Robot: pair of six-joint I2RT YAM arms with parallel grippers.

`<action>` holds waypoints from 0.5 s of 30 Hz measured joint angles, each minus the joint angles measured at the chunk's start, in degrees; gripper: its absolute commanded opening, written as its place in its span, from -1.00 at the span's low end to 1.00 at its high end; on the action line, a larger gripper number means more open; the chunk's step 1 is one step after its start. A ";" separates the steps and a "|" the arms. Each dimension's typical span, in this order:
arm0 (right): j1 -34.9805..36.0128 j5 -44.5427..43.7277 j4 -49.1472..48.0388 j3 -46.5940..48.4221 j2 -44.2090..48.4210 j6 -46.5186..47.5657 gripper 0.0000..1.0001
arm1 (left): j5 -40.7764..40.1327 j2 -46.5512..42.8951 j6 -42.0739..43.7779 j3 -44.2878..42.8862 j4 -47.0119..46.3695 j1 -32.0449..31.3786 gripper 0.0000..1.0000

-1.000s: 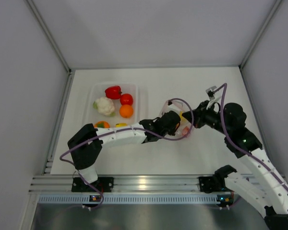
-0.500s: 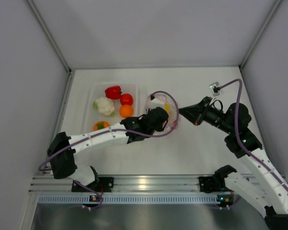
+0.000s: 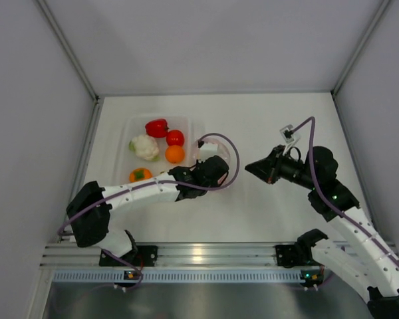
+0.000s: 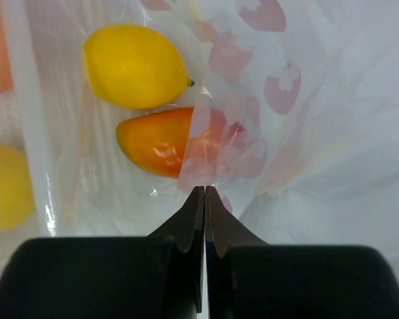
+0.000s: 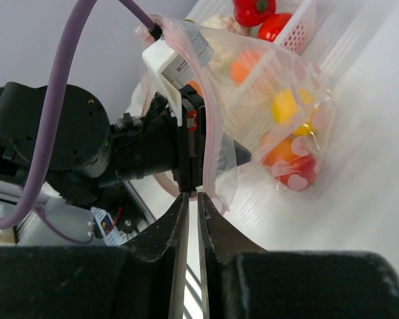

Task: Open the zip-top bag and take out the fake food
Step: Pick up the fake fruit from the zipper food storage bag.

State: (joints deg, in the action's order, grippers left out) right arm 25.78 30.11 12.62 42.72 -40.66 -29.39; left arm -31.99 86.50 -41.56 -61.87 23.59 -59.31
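Note:
My left gripper is shut on a fold of the clear zip-top bag, which has pink heart prints. Through the film I see fake food: a yellow lemon and an orange-red fruit. In the right wrist view the bag hangs over the left gripper, its pink zip strip looped round the fingers and its bottom resting on the table. My right gripper is shut on nothing, a little short of the bag. From above, the left gripper and the right gripper are apart.
A clear rigid tray at the left holds a red pepper, a tomato, a cauliflower, an orange and a persimmon. The left arm's purple cable loops over the bag.
A second ago both grippers met at the bag. The right gripper has let go and stayed about where it was. The left arm has carried the bag left, toward the tray.

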 measured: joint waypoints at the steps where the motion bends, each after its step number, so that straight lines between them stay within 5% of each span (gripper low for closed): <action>1: 0.26 -0.98 0.35 0.00 -0.02 0.02 -0.70 | 0.28 0.33 -0.22 0.00 0.00 -0.31 -1.00; 5: 2.27 -4.11 -0.24 -0.13 -0.63 0.68 -0.34 | 1.49 0.92 -0.70 -0.42 -0.09 -0.46 -1.00; 15: 12.13 -15.87 -4.59 -1.27 -9.20 3.48 -0.13 | 2.86 1.42 -1.95 -2.93 -0.44 -1.16 -1.00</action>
State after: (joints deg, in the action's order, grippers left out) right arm 37.91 14.24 8.03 41.45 -49.87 -25.91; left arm -29.12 87.92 -43.51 -64.79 23.16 -60.47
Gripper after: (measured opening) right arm 0.425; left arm 0.012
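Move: The bag's open rim, its right-hand edge, is some 5 cm to the right hand's left, about 3 cm ahead and 5 cm below. From the left hand, whose shut fingers reach into the bag's mouth, that edge is roughly 3 cm back, 2 cm to the right and 10 cm up. Inside the bag, the mango lies about 11 cm ahead of the right hand, 8 cm left and 23 cm below it, with the lemon 2 cm farther out and 3 cm farther left. No grip on the bag yet: the right hand sinks and travels left, with a little forward, about 6 cm in all and gathering speed. It nears the bag's rim as its shut fingers spread to nearly half open and its left side dips slightly. The left hand, fingers still shut inside the mouth, eases some 2.5 cm right towards it. ##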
